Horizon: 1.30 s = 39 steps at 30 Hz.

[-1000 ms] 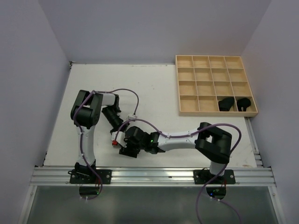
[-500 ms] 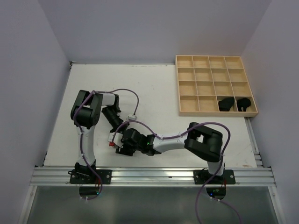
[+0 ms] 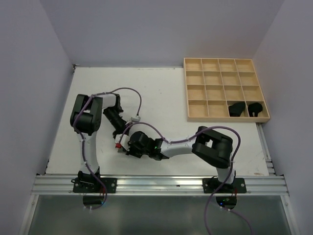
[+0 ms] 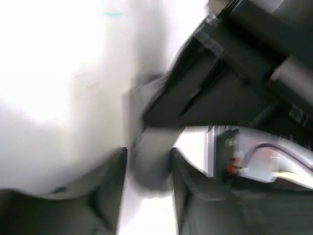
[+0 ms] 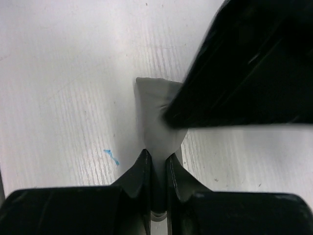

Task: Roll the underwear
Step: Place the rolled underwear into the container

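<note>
A grey underwear [image 5: 155, 110], rolled into a short tube, lies on the white table. My right gripper [image 5: 157, 161] is shut on its near end, the cloth pinched thin between the fingers. In the blurred left wrist view the other end of the roll [image 4: 152, 169] sits between the tips of my left gripper [image 4: 148, 157], which is open, a thin gap showing beside the left finger. From above, the left gripper [image 3: 117, 129] and right gripper [image 3: 123, 145] meet tip to tip at the table's left middle and hide the roll.
A wooden grid tray [image 3: 187, 90] stands at the back right. Its two nearest right cells each hold a black rolled underwear [image 3: 237, 108] [image 3: 255, 108]. The aluminium rail [image 3: 161, 183] runs along the near edge. A small blue mark [image 5: 111, 156] is on the table.
My right gripper has shut on the grey roll after standing wide. The left jaws have spread a little. Both arms have shifted slightly left.
</note>
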Tool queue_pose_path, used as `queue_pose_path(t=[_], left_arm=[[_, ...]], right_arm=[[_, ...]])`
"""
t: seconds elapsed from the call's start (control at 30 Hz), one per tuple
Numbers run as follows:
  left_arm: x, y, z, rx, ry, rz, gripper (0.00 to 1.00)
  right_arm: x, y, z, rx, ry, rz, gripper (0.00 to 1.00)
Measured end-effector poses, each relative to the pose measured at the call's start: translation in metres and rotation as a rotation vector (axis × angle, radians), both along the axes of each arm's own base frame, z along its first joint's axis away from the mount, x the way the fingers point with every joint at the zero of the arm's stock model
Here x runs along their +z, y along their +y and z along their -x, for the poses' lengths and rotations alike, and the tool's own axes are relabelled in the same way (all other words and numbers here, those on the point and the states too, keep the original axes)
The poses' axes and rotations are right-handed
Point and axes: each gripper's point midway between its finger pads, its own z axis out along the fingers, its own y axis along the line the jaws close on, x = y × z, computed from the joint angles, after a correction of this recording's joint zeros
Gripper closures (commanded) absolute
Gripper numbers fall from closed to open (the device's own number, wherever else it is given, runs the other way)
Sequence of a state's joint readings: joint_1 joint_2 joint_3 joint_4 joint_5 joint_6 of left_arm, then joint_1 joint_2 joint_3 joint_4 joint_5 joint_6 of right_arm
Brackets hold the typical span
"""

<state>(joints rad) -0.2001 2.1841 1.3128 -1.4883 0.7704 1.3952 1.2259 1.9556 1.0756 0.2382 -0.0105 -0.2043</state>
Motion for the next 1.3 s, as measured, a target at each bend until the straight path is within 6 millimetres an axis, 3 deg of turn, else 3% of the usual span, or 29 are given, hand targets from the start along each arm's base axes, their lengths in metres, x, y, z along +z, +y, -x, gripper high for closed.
queue_pose_path(t=[0.03, 0.07, 0.1, 0.23, 0.33, 0.47, 0.63, 0.73, 0.8, 0.97, 1.1, 1.2, 1.3], left_arm=[[0.003, 0.002, -0.010, 0.017, -0.038, 0.006, 0.35], [0.006, 0.005, -0.025, 0.034, -0.100, 0.012, 0.06], [0.012, 0.008, -0.038, 0.057, -0.151, 0.021, 0.00], [0.059, 0.031, -0.114, 0.154, -0.530, 0.045, 0.00], [0.109, 0.043, -0.147, 0.209, -0.773, 0.072, 0.00], [0.172, 0.043, -0.163, 0.300, -1.011, 0.139, 0.00], [0.239, 0.036, -0.168, 0.582, -1.158, 0.217, 0.00], [0.271, 0.026, -0.170, 0.739, -1.154, 0.311, 0.00], [0.287, 0.017, -0.171, 0.800, -1.105, 0.386, 0.00], [0.288, -0.006, -0.185, 0.879, -0.987, 0.402, 0.00], [0.276, -0.028, -0.182, 0.880, -0.961, 0.397, 0.00], [0.268, -0.031, -0.180, 0.892, -0.936, 0.384, 0.00], [0.261, -0.029, -0.181, 0.904, -0.930, 0.366, 0.00]], right_arm=[[0.001, -0.002, -0.001, -0.008, 0.010, 0.001, 1.00], [0.001, -0.005, 0.000, -0.014, 0.018, 0.005, 1.00], [0.002, -0.011, 0.003, -0.021, 0.035, 0.012, 1.00], [0.007, -0.039, 0.014, -0.078, 0.112, 0.044, 1.00], [0.019, -0.061, 0.011, -0.166, 0.174, 0.019, 1.00], [0.051, -0.090, -0.019, -0.338, 0.230, -0.084, 1.00], [0.123, -0.141, -0.077, -0.618, 0.209, -0.297, 1.00], [0.163, -0.189, -0.109, -0.808, 0.157, -0.404, 1.00], [0.180, -0.227, -0.127, -0.940, 0.124, -0.440, 1.00], [0.199, -0.351, -0.169, -1.340, 0.049, -0.436, 1.00], [0.194, -0.447, -0.176, -1.652, 0.013, -0.353, 1.00], [0.180, -0.488, -0.174, -1.811, 0.000, -0.255, 1.00], [0.153, -0.505, -0.174, -1.897, 0.024, -0.115, 1.00]])
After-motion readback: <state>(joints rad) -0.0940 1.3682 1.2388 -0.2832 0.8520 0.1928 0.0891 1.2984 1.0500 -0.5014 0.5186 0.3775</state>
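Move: The right fingers pinch the grey rolled underwear low over the near left of the table. The container's empty near-row cell, second from the left, lies about 21 cm ahead and 47 cm right. The striped black roll's cell is about 11 cm farther right of that one, the plain black roll's some 20 cm; the leftmost empty cell is 10 cm left of it. From the left hand, at the grey roll's other end, the target cell is about 20 cm ahead and 46 cm right. Rightward in a fast rising arc, the right hand carries the grey roll some 50 cm towards the container's near row, also going forward after a slight draw back; it turns clockwise about 110 degrees, then sinks a little, keeping its pinch. The left fingers spread wide off the roll, and that hand withdraws up and forward, tipping and turning counter-clockwise. ##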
